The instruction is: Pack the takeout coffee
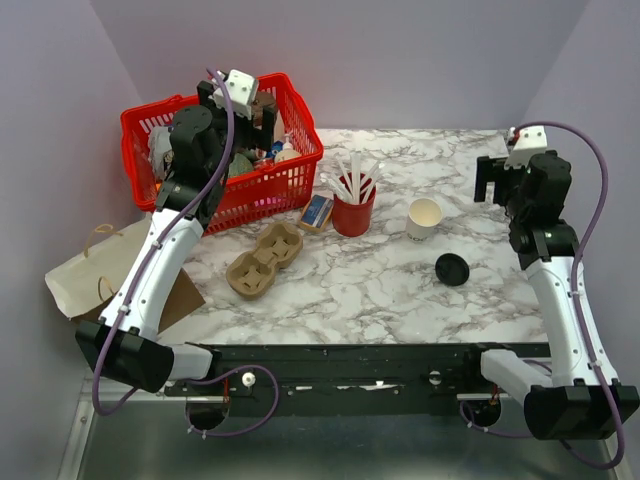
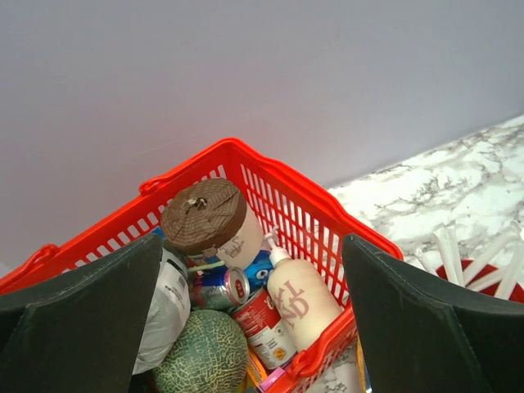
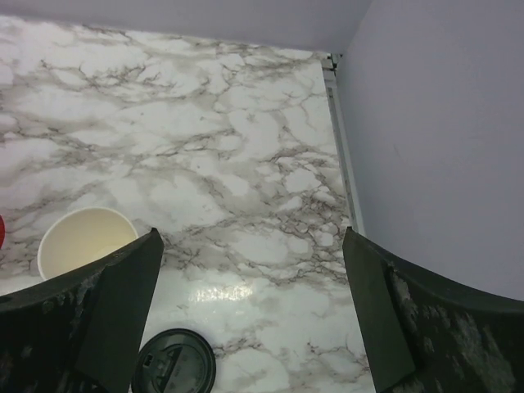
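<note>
The takeout coffee stands in two parts on the marble table: a cream-white paper cup (image 1: 424,218), open-topped and upright, and its round black lid (image 1: 452,269) lying flat just to its near right. The right wrist view shows the cup (image 3: 86,241) at the lower left and the lid (image 3: 173,362) at the bottom edge. My right gripper (image 1: 492,180) hangs open above the table's right side, beyond and to the right of the cup, nothing between its fingers (image 3: 251,246). My left gripper (image 1: 240,110) is open and empty above the red basket (image 1: 270,180).
The basket (image 2: 278,176) holds a brown-topped tub (image 2: 205,217), a melon (image 2: 201,356), a lotion bottle (image 2: 299,303) and cans. A red cup with white cutlery (image 1: 353,210), a blue packet (image 1: 316,212), a cardboard cup carrier (image 1: 264,260) and a brown paper bag (image 1: 110,270) lie left of the cup.
</note>
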{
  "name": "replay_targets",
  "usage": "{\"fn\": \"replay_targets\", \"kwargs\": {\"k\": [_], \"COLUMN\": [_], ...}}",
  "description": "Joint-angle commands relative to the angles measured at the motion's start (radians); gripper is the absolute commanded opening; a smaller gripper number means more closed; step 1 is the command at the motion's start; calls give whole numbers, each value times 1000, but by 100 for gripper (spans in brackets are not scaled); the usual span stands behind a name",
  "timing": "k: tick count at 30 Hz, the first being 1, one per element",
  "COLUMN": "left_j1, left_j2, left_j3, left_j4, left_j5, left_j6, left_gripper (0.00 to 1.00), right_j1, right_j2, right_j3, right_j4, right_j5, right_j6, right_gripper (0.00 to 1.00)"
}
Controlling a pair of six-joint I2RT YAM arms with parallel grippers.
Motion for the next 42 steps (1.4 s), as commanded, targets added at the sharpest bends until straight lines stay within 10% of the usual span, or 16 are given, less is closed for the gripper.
{"fn": "replay_targets", "kwargs": {"k": [1, 11, 27, 42], "left_j1": [-4, -45, -78, -78], "left_j2": [7, -27, -157, -187], "left_j3": [40, 39, -104, -141], "left_j4": [-61, -255, -385, -409], "left_j5": [169, 496, 512, 496], "left_j6": [51, 172, 332, 352], "left_gripper": [99, 99, 99, 99], "right_j1": [2, 2, 120, 200], "right_j2": [57, 80, 379, 620], "right_j3": [97, 184, 206, 240], "right_j4": [-13, -131, -272, -346], "right_j5": [-35, -538, -516, -491], "right_j6": [-49, -283, -595, -567], "right_gripper": [100, 100, 81, 63]}}
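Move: The coffee cup stands about 5 cm ahead of the right hand, 15 cm to its left and 23 cm below. The black lid lies 5 cm back, 7 cm left and 28 cm below this hand; the red straw holder is 8 cm ahead, 33 cm left and level with the cup. From the left hand, high over the basket, the cup carrier is some 14 cm back, 2 cm right and 39 cm below, the cup 6 cm back, 42 cm right and 35 cm below. Leftward in an arc, the right hand lifts slightly, then sinks some 20 cm onto the cup's mouth, turning about 50 degrees counter-clockwise, tipping down and closing to roughly two-thirds open; its fingertips end at the rim, contact not clear. The wide-open left hand draws back about 11 cm, also right and down, from above the basket towards the carrier, turning clockwise. ##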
